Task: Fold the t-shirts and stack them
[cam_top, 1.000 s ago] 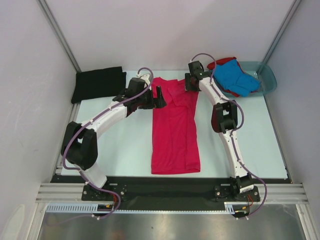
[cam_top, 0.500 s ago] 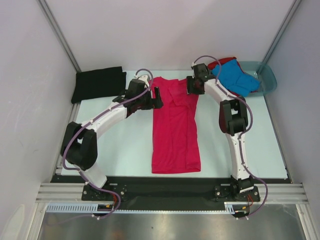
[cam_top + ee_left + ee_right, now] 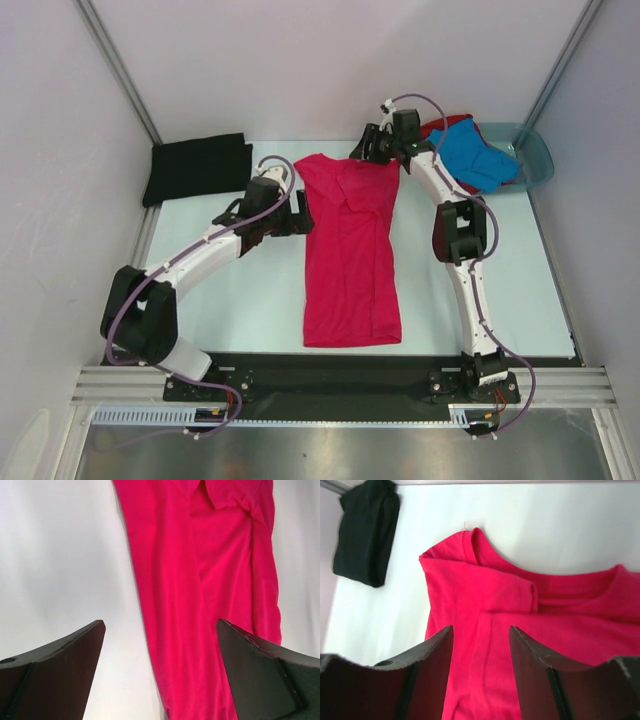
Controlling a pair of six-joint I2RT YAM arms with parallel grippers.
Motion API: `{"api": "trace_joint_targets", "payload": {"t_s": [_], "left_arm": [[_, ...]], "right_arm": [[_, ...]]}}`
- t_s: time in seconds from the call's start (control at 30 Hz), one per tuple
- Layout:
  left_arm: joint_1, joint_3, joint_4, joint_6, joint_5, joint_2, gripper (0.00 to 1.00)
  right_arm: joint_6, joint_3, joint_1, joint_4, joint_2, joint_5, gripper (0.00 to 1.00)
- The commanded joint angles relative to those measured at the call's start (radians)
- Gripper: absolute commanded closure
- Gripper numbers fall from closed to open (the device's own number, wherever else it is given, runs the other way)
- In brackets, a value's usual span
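A magenta-pink t-shirt (image 3: 350, 250) lies folded into a long narrow strip mid-table, collar at the far end. My left gripper (image 3: 299, 217) hovers wide open over its left edge; in the left wrist view the pink t-shirt (image 3: 200, 580) runs between the spread fingers of the gripper (image 3: 160, 630). My right gripper (image 3: 364, 150) is open above the collar end, and the right wrist view shows the gripper (image 3: 481, 630) with only the pink t-shirt (image 3: 485, 595) beneath its gap. A folded black t-shirt (image 3: 197, 167) lies at the back left. A blue t-shirt (image 3: 475, 155) rests on a red one (image 3: 446, 124).
The translucent teal basin (image 3: 537, 160) sits at the back right corner and holds the blue and red shirts. Pale walls close in the table (image 3: 250, 290) on three sides. The black t-shirt (image 3: 367, 530) also appears top left in the right wrist view.
My left gripper has drawn back toward me and left, off the shirt's shoulder. My right gripper has swung up and toward the far collar end. The pink shirt's top now lies uncovered.
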Motion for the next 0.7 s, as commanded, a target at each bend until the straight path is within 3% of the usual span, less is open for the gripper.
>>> {"api": "trace_joint_targets", "payload": {"t_s": [0.0,0.33,0.67], "left_arm": [[0.001,-0.042,0.045,-0.014,0.041,-0.058,0.00],[0.002,-0.221,0.126,-0.058,0.093,-0.169,0.00],[0.002,-0.204,0.109,-0.051,0.098,-0.129,0.00]], "right_arm": [[0.112,0.107,-0.017,0.078,0.129,-0.152,0.46],[0.189,0.138,-0.053,0.237,0.215,-0.159,0.44],[0.244,0.177,-0.053,0.313,0.291,-0.184,0.42]]}}
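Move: From the right hand, the magenta t-shirt's far edge lies about 3 cm ahead, level sideways and some 10 cm below. The shirt's far-left corner is about 12 cm left and 1 cm ahead. The blue t-shirt in the bin is roughly 27 cm right and 2 cm ahead, and the black t-shirt about 34 cm left, level ahead. For the left hand, that far edge is about 18 cm ahead, 11 cm right and 12 cm below. No touch can be made out: the half-open right hand heads for the magenta t-shirt's far edge, dropping quickly by about 6 cm, then easing forward some 3.5 cm at low height while rolling its left side up. The left hand, still wide open, draws back about 4.5 cm and sinks a little beside the shirt's left edge, then stays there. ##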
